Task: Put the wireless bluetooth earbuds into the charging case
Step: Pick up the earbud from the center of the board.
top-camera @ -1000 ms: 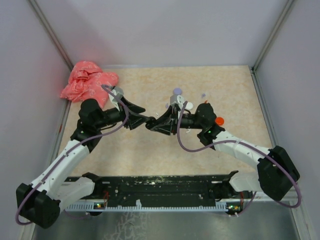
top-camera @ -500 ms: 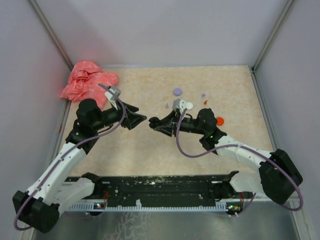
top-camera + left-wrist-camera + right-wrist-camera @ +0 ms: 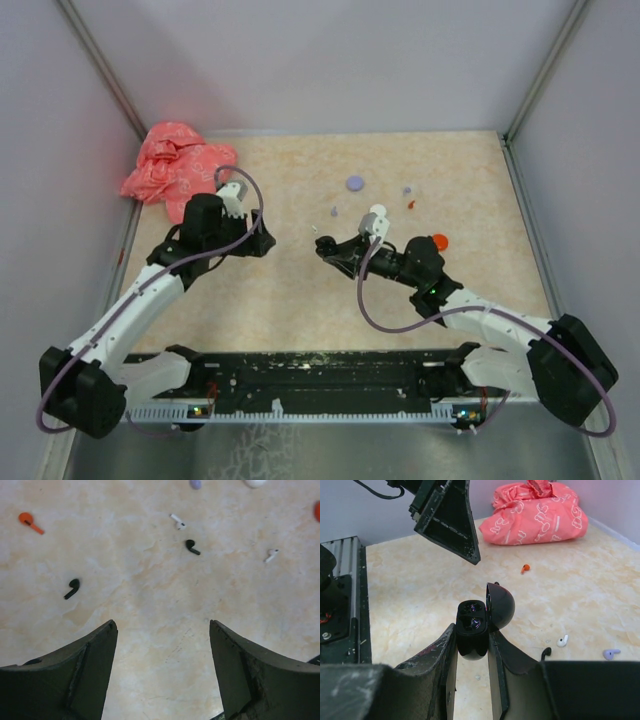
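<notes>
My right gripper (image 3: 471, 636) is shut on the black charging case (image 3: 472, 624), held upright above the table with its lid swung open to the right; in the top view the case (image 3: 328, 247) sits at the table's middle. My left gripper (image 3: 163, 625) hangs open and empty over bare table, a short way left of the case (image 3: 262, 240). Loose earbuds lie ahead of it: two black ones (image 3: 72, 588) (image 3: 192, 546), two white ones (image 3: 177, 522) (image 3: 271, 555) and an orange-red one (image 3: 30, 522). A lilac earbud (image 3: 611, 653) lies beside the right gripper.
A crumpled pink bag (image 3: 178, 170) fills the far left corner. A lilac disc (image 3: 354, 183) and an orange-red disc (image 3: 438, 241) lie on the table behind and right of the right arm. Grey walls enclose the table on three sides.
My left gripper has drawn back to the left, away from the case, and its jaws have spread wider. The right arm has shifted slightly right and nearer, still holding the case.
</notes>
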Action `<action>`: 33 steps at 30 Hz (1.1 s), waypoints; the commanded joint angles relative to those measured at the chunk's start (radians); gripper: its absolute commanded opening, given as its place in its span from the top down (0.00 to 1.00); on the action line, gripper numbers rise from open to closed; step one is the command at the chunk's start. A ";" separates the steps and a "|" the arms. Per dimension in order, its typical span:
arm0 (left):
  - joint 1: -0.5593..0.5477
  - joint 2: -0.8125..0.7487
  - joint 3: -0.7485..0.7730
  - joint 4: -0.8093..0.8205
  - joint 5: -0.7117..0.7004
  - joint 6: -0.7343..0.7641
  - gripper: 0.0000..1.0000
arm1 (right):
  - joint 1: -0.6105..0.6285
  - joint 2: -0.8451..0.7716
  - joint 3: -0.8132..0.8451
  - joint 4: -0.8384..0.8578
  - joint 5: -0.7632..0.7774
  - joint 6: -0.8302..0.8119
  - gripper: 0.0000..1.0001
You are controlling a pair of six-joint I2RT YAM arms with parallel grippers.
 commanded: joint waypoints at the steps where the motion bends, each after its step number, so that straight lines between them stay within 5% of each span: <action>1: 0.004 0.079 0.062 -0.086 -0.156 0.040 0.22 | -0.010 -0.044 -0.017 0.076 0.040 -0.042 1.00; 15: 0.007 0.516 0.267 -0.228 -0.394 0.122 0.30 | -0.022 -0.050 -0.083 0.131 0.039 -0.076 1.00; 22: 0.039 0.657 0.350 -0.227 -0.370 0.136 0.43 | -0.026 -0.052 -0.094 0.130 0.037 -0.089 1.00; 33: 0.094 0.745 0.406 -0.238 -0.298 0.143 0.47 | -0.032 -0.027 -0.089 0.144 0.023 -0.089 1.00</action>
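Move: The black earbud on the left side of the board lies about 8 cm ahead of the left gripper, 7 cm to its left and some 17 cm below. The orange earbud is roughly 9 cm farther out than that earbud and 1 cm left of it. The other black earbud sits about 9 cm ahead and 12 cm right of the left gripper. From the right hand, holding the case, the target lies some 12 cm ahead, 23 cm left and 21 cm below. Bring the left gripper down about 14 cm, and forward and left some 7 cm each, onto a spot just above the left black earbud. On the way swing the fingers from slanting off to the right to pointing steeply down, about 40 degrees, and narrow them partway without touching. Keep the right hand's grip on the open case, letting it ease a little right and down. ##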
